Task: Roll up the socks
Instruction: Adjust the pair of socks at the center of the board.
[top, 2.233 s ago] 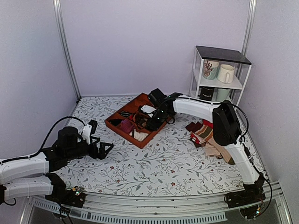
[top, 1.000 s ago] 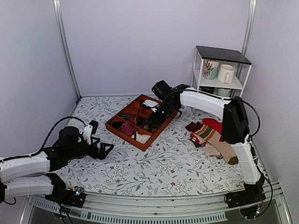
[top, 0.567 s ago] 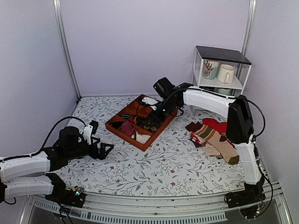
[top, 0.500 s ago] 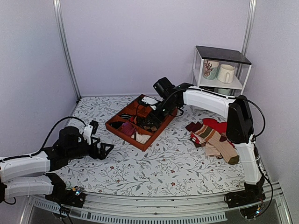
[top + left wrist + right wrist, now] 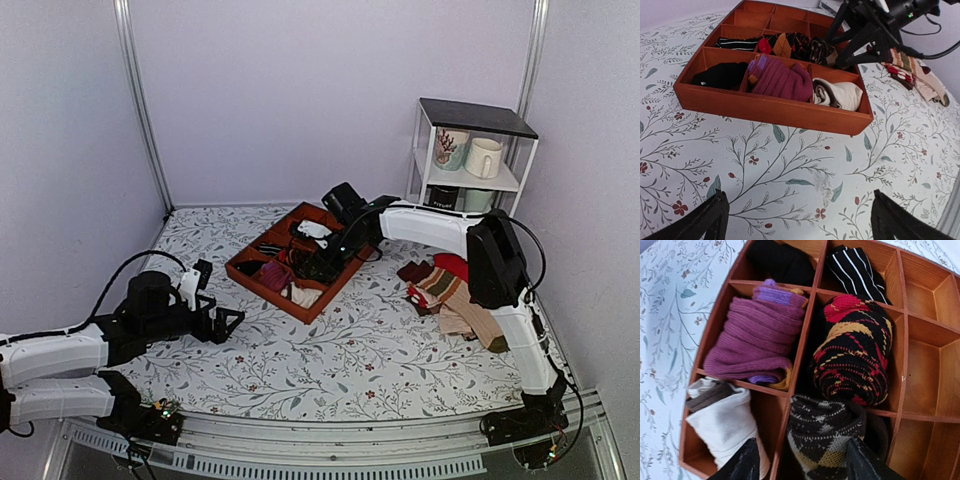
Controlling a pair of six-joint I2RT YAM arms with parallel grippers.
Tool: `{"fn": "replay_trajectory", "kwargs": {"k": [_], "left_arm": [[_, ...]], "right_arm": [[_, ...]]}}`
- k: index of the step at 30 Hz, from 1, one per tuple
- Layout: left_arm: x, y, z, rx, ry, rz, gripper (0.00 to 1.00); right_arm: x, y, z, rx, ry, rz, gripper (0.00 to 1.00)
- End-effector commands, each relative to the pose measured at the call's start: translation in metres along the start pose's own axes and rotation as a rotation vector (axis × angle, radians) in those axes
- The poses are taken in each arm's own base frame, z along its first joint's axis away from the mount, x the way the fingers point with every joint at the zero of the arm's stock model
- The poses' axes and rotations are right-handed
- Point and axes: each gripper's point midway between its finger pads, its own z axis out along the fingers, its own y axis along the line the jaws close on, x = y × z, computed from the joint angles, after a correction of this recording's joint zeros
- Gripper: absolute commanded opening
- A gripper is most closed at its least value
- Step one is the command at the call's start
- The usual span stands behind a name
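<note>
The socks [image 5: 827, 440] are a rolled dark brown argyle bundle with tan diamonds, lying in a near compartment of the orange wooden tray [image 5: 715, 320]. My right gripper [image 5: 805, 462] hangs open over that compartment. One finger is next to the roll's right side, the other is above the white bundle [image 5: 722, 422] across the divider. In the top view the right gripper [image 5: 327, 256] is over the tray's right part. In the left wrist view the socks [image 5: 821, 50] show below the right fingers. My left gripper [image 5: 800, 220] stands wide open above bare table, short of the tray [image 5: 770, 107].
The tray [image 5: 265, 290] also holds a purple roll [image 5: 752, 342], a red and black roll [image 5: 855, 357], a striped roll [image 5: 857, 270] and a black one [image 5: 777, 260]. Loose red, striped and beige socks [image 5: 455, 295] lie at the right. A white shelf [image 5: 470, 160] with mugs stands behind.
The right arm lifted toward the tray's far side, then came back down and forward over the argyle roll, its jaws a little wider. The left arm has not moved.
</note>
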Motion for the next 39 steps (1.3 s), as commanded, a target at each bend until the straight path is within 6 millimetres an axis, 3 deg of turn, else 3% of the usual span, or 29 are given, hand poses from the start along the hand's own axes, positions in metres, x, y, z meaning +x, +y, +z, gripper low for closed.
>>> {"fn": "replay_trajectory", "kwargs": {"k": [1, 5, 11, 14, 19, 23, 30, 39], "left_arm": [[-0.014, 0.001, 0.0, -0.001, -0.035, 0.005, 0.99], [-0.013, 0.001, 0.001, 0.001, -0.032, 0.003, 1.0], [-0.012, 0.001, 0.001, 0.003, -0.031, 0.003, 0.99], [-0.012, 0.001, 0.001, 0.002, -0.03, 0.002, 0.99], [-0.011, 0.002, 0.002, 0.003, -0.026, 0.001, 1.0], [-0.011, 0.002, 0.003, 0.002, -0.024, 0.001, 0.99], [-0.01, 0.002, 0.003, 0.003, -0.013, -0.003, 0.99], [-0.011, 0.002, 0.002, 0.002, -0.022, -0.004, 0.99]], "right_arm": [[0.014, -0.01, 0.027, 0.03, 0.012, 0.004, 0.57], [0.018, -0.016, 0.035, 0.057, 0.014, 0.02, 0.28], [0.043, -0.016, 0.052, 0.053, 0.084, 0.043, 0.14], [0.066, -0.013, 0.063, 0.042, 0.156, 0.06, 0.12], [0.122, -0.006, 0.081, 0.057, 0.357, 0.079, 0.1], [0.15, 0.007, 0.091, 0.022, 0.445, 0.097, 0.1], [0.16, 0.009, 0.094, 0.023, 0.497, 0.103, 0.1], [0.195, 0.02, 0.086, -0.015, 0.661, 0.112, 0.12]]}}
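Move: My right hand hangs half open over the argyle sock roll, whose middle is about 2 cm ahead, 1 cm left and 4 cm below. The red-black roll is some 7 cm left and 5 cm ahead; the white roll 5 cm left and 4 cm back; the purple roll 11 cm left and 1 cm back, all about 5 cm below. From my left hand, the argyle roll is roughly 17 cm ahead, 20 cm right and 6 cm lower. I draw my right fingers nearly shut over the argyle roll while edging forward about 1.5 cm, then push down with the closed fingertips, sinking some 4.5 cm in all onto the roll in its compartment. My wrist tilts less than 10 degrees on the way, and the fingers stay together against the sock cloth. ##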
